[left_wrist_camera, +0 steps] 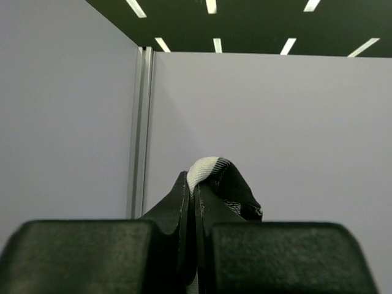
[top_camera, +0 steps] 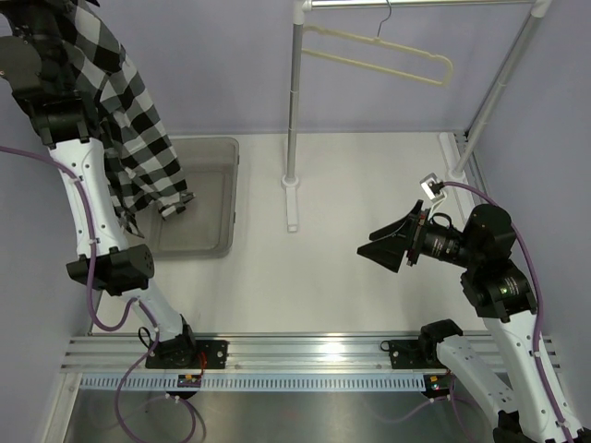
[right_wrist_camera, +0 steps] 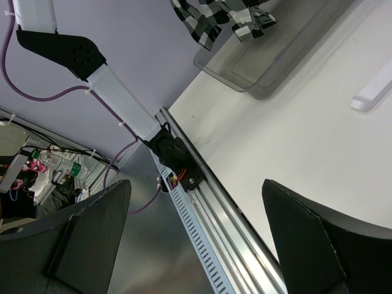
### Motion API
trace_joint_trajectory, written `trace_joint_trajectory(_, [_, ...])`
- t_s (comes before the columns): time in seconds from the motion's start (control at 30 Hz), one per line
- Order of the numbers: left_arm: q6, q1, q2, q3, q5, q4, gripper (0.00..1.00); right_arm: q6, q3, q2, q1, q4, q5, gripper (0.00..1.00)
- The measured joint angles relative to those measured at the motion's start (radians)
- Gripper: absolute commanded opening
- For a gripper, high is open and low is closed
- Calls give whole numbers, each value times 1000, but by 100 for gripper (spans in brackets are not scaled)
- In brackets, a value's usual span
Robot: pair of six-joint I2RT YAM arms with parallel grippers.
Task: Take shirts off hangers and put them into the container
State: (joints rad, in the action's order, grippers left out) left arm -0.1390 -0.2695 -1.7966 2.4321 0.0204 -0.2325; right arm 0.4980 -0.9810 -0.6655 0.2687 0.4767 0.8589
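Observation:
The black-and-white checked shirt (top_camera: 138, 129) hangs from the top left, its lower end dangling over the translucent grey container (top_camera: 208, 235). My left gripper (left_wrist_camera: 195, 187) is raised high and shut on a fold of the shirt (left_wrist_camera: 211, 168), with its fingers pinching the cloth. The cream hanger (top_camera: 388, 53) hangs bare on the rack's top bar. My right gripper (top_camera: 371, 247) is held above the table at mid right, open and holding nothing, pointing left. In the right wrist view the right gripper (right_wrist_camera: 196, 190) stands wide, with the shirt (right_wrist_camera: 211, 15) and the container (right_wrist_camera: 269, 70) far off.
The rack's upright pole (top_camera: 294, 101) and its white foot (top_camera: 292, 203) stand just right of the container. A slanted pole (top_camera: 503, 83) rises at the far right. A metal rail (top_camera: 314, 355) runs along the near edge. Grey walls enclose the table.

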Motion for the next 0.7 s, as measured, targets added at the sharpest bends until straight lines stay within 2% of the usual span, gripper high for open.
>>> trace_joint_trajectory(0.2, [-34,13,-6,-49,39,24,0,7,0,3,0,-5,-1,97])
trace_joint_trajectory(0.57, [-16,144,-7,-12,94,60,0,16,0,23,0,-11,-1,97])
trace_joint_trajectory(0.7, [-13,168,14,-51,94,53,0,16,0,40,0,-11,-1,97])
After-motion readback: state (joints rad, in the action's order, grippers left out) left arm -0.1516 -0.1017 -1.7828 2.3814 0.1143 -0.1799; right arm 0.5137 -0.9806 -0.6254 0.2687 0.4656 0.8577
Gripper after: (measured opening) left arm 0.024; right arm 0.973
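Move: I hold the shirt pinched high up in my left hand. The container's middle lies roughly 70 cm below that hand, about 7 cm to its right and some 2 cm farther out. The foot of the rack's left post stands about 36 cm to this hand's right, also around 2 cm farther out, down at table level. From my idle right hand the container is about 29 cm ahead, 44 cm left and 30 cm lower. Keeping the shirt shut in my fingers, I first ease my left hand forward and down by about 3 cm each way, then carry it some 9 cm to the right, high over the container. As it travels I turn the wrist clockwise by roughly 15 degrees and tip it slightly forward; I don't let go. ##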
